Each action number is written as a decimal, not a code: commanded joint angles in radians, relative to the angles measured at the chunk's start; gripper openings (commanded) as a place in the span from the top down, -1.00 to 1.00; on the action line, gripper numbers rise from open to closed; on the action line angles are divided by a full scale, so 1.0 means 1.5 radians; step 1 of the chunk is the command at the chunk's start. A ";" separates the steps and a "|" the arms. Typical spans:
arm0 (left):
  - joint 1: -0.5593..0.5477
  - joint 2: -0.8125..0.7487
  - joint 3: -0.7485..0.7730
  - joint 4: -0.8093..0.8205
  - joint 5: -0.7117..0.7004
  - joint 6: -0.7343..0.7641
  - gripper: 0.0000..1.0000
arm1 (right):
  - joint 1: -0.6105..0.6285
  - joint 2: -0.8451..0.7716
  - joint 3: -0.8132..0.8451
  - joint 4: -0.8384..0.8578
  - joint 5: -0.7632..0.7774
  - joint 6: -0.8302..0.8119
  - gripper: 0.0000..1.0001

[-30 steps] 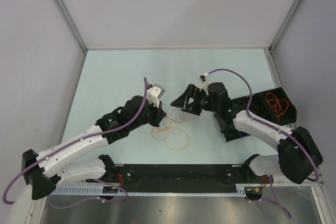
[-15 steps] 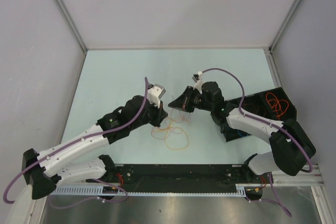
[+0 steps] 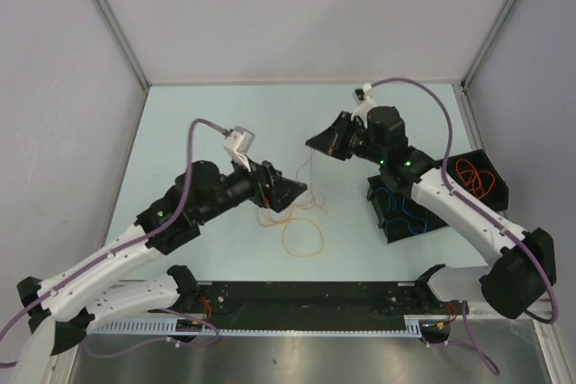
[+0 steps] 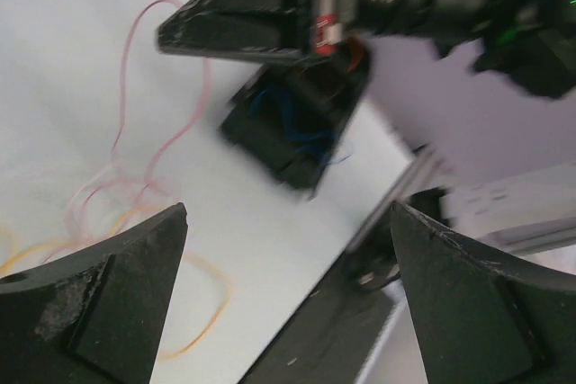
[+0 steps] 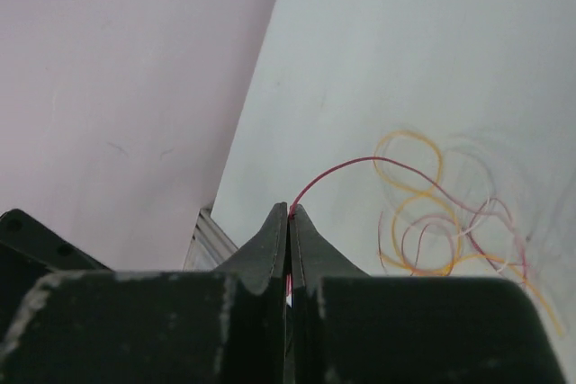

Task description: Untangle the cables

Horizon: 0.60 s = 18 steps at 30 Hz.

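Note:
The cables (image 3: 290, 220) lie as a loose tangle of orange and pale pink loops on the table between the arms. In the right wrist view my right gripper (image 5: 289, 214) is shut on a thin red cable (image 5: 360, 165), which arcs from its tips down to the tangle (image 5: 432, 222). From above, the right gripper (image 3: 312, 143) hangs beyond the tangle, the strand (image 3: 312, 177) drooping below it. High above the tangle, my left gripper (image 3: 301, 192) stands open with nothing between its fingers (image 4: 108, 303). Its wrist view shows the pink loop (image 4: 135, 123) and an orange loop (image 4: 209, 299) below.
A black bin (image 3: 490, 188) sits at the right, holding red and orange cables (image 3: 473, 177) in one compartment and blue cables (image 3: 403, 209) in the nearer one. Grey walls enclose the table on the left, far and right sides. The arms' thick purple cables arch overhead.
The right gripper closed on the red cable and rose toward the far side, drawing the strand up. The left gripper opened and drew back upward from the tangle.

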 commanded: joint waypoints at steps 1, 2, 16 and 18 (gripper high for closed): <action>-0.003 -0.048 0.057 0.197 0.099 -0.137 -1.00 | -0.017 -0.047 0.111 -0.135 0.070 -0.097 1.00; -0.003 -0.051 0.064 0.254 0.111 -0.152 -1.00 | -0.021 -0.045 0.153 -0.150 0.075 -0.118 1.00; -0.003 -0.020 0.144 0.480 0.216 -0.324 -1.00 | -0.048 0.116 0.718 -0.473 0.185 -0.285 1.00; -0.003 -0.026 0.135 0.497 0.198 -0.331 -0.99 | -0.058 0.135 0.764 -0.498 0.196 -0.287 1.00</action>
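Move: The right gripper already pinches the pink-red cable. The tangle it hangs into lies about 27 cm below that hand, some 2 cm back and 4 cm left. The orange loop is at that same depth, 8 cm back and 1 cm left; the black box is some 34 cm right and 6 cm ahead, 25 cm down. From the empty left hand the tangle is about 10 cm ahead, straight in line and 28 cm down. Haul the pink-red cable upward with the right gripper, about 24 cm away from the tangle and drifting some 7 cm right, fingers kept shut on it and tipping up. Bring the open, empty left gripper up just as far and back clear of the cable, swinging its fingers upward. ##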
